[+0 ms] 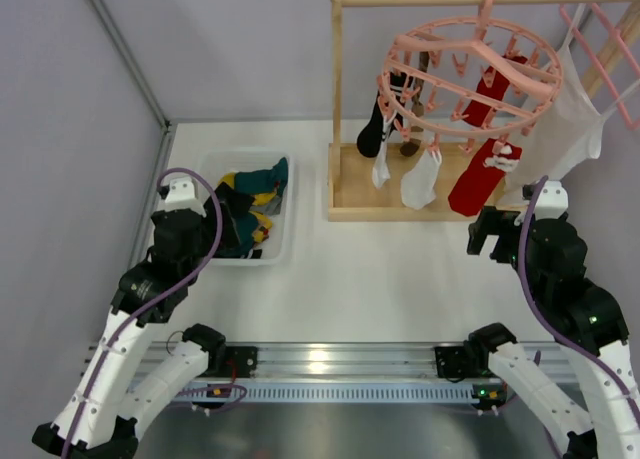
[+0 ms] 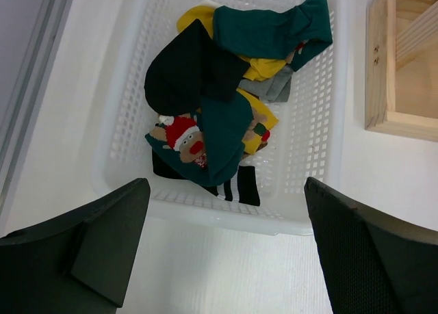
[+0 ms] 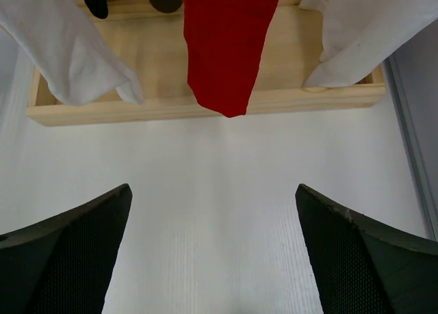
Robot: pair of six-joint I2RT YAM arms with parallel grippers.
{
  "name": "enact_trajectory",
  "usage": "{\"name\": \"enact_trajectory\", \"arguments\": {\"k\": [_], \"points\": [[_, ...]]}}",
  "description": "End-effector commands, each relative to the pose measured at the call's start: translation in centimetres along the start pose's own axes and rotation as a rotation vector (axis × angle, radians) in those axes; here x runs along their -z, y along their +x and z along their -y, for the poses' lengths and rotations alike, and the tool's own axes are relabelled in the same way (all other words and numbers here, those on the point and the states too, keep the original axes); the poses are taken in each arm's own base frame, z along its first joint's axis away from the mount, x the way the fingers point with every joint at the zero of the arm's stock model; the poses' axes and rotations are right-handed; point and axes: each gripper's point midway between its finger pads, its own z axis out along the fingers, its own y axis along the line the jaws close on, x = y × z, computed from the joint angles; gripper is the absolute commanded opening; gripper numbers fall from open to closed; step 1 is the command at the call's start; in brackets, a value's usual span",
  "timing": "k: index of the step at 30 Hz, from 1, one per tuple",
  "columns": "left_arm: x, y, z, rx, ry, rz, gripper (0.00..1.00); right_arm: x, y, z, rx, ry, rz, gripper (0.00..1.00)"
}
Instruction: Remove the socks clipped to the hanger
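Note:
The round pink hanger (image 1: 470, 74) hangs by its hook from a wooden bar at the back right. Clipped socks dangle from it: a red sock (image 1: 478, 179), a white sock (image 1: 421, 179), a black sock (image 1: 374, 129). In the right wrist view the red sock (image 3: 222, 47) and a white sock (image 3: 68, 47) hang just ahead. My right gripper (image 3: 212, 252) is open and empty, high over the table in front of them. My left gripper (image 2: 222, 249) is open and empty, just short of the near rim of a white basket (image 2: 321, 157).
The white basket (image 1: 286, 241) at the left holds several loose socks, teal, yellow and black. A wooden stand with a tray base (image 1: 345, 194) carries the bar. A large white cloth (image 1: 565, 129) and a straight pink rack (image 1: 600, 39) hang at the far right.

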Motion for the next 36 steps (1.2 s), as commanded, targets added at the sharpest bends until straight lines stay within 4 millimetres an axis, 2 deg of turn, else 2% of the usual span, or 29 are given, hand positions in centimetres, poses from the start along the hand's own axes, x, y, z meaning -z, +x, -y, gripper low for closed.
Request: {"name": "enact_trajectory", "arguments": {"k": [1, 5, 7, 8, 9, 10, 11, 13, 14, 16, 17, 22, 25, 28, 31, 32, 33, 36], "points": [[0.0, -1.0, 0.6, 0.03, 0.028, 0.041, 0.98, 0.6, -1.3, 0.2, -0.031, 0.005, 0.049, 0.99], [0.0, -0.9, 0.7, 0.033, 0.039, 0.042, 0.98, 0.1, -0.9, -0.1, -0.054, -0.001, 0.061, 0.99], [0.1, -0.9, 0.9, 0.033, 0.05, 0.041, 0.98, 0.0, -1.7, -0.3, -0.104, -0.015, 0.131, 1.0], [0.1, -0.9, 1.0, 0.032, 0.056, 0.041, 0.98, -0.4, -1.1, -0.7, -0.147, -0.027, 0.13, 0.99], [0.2, -0.9, 1.1, 0.035, 0.065, 0.046, 0.98, -0.1, -2.1, -1.3, -0.189, -0.07, 0.187, 0.99], [0.3, -0.9, 1.2, 0.036, 0.071, 0.045, 0.98, -0.1, -2.3, -2.1, -0.205, -0.115, 0.204, 0.99], [0.3, -0.9, 1.2, 0.037, 0.073, 0.046, 0.98, -0.4, -1.3, -3.9, -0.184, -0.219, 0.185, 0.99], [0.4, -0.8, 1.4, 0.036, 0.086, 0.046, 0.98, 0.1, -2.8, -6.0, -0.194, -0.344, 0.269, 0.99], [0.4, -0.8, 1.4, 0.036, 0.09, 0.044, 0.98, -0.3, -1.9, -7.5, -0.171, -0.427, 0.252, 0.99], [0.4, -0.6, 1.5, 0.037, 0.098, 0.044, 0.98, -0.5, -2.1, -9.5, -0.15, -0.526, 0.258, 0.99], [0.4, -0.5, 1.7, 0.037, 0.108, 0.042, 0.98, -0.6, -1.6, -10.6, -0.123, -0.583, 0.234, 0.99], [0.5, -0.5, 2.1, 0.033, 0.135, 0.042, 0.98, -2.6, -1.2, -13.6, -0.058, -0.71, 0.213, 0.99], [0.5, -0.4, 2.5, 0.029, 0.158, 0.037, 0.98, -4.5, -1.8, -13.7, -0.045, -0.683, 0.267, 0.99], [0.6, -0.3, 2.8, 0.025, 0.18, 0.036, 0.98, -6.9, -2.2, -13.1, -0.03, -0.602, 0.31, 0.96], [0.7, -0.3, 3.1, 0.025, 0.198, 0.036, 0.98, -9.3, -1.9, -12.2, 0.027, -0.51, 0.343, 0.95], [0.8, -0.3, 3.2, 0.024, 0.203, 0.037, 0.98, -10.2, -1.1, -11.8, 0.038, -0.481, 0.338, 0.95], [0.7, -0.2, 3.2, 0.022, 0.205, 0.035, 0.98, -10.6, -1.6, -11.8, 0.045, -0.472, 0.373, 0.95], [0.7, -0.2, 3.5, 0.019, 0.221, 0.033, 0.98, -11.6, -0.6, -11.4, 0.078, -0.449, 0.396, 0.94]]}}
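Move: From the right hand, the front white sock hangs about 13 cm ahead and 13 cm to the left, its middle roughly at hand height. The red sock hangs some 14 cm straight ahead, the black sock about 25 cm ahead and 18 cm to the left, and the striped sock around 28 cm ahead and 9 cm to the left. From the left hand the front white sock is roughly 10 cm ahead and 33 cm to the right, a touch higher. Swing the right gripper about 12 cm left, across the front of the red sock, then drive it some 10 cm forward while sinking 6 cm, towards the toe of the front white sock. Turn it about 25 degrees counter-clockwise and lift the fingers' aim slightly, jaws kept wide. Let the empty left gripper ease 3 cm right, turning slightly clockwise. ##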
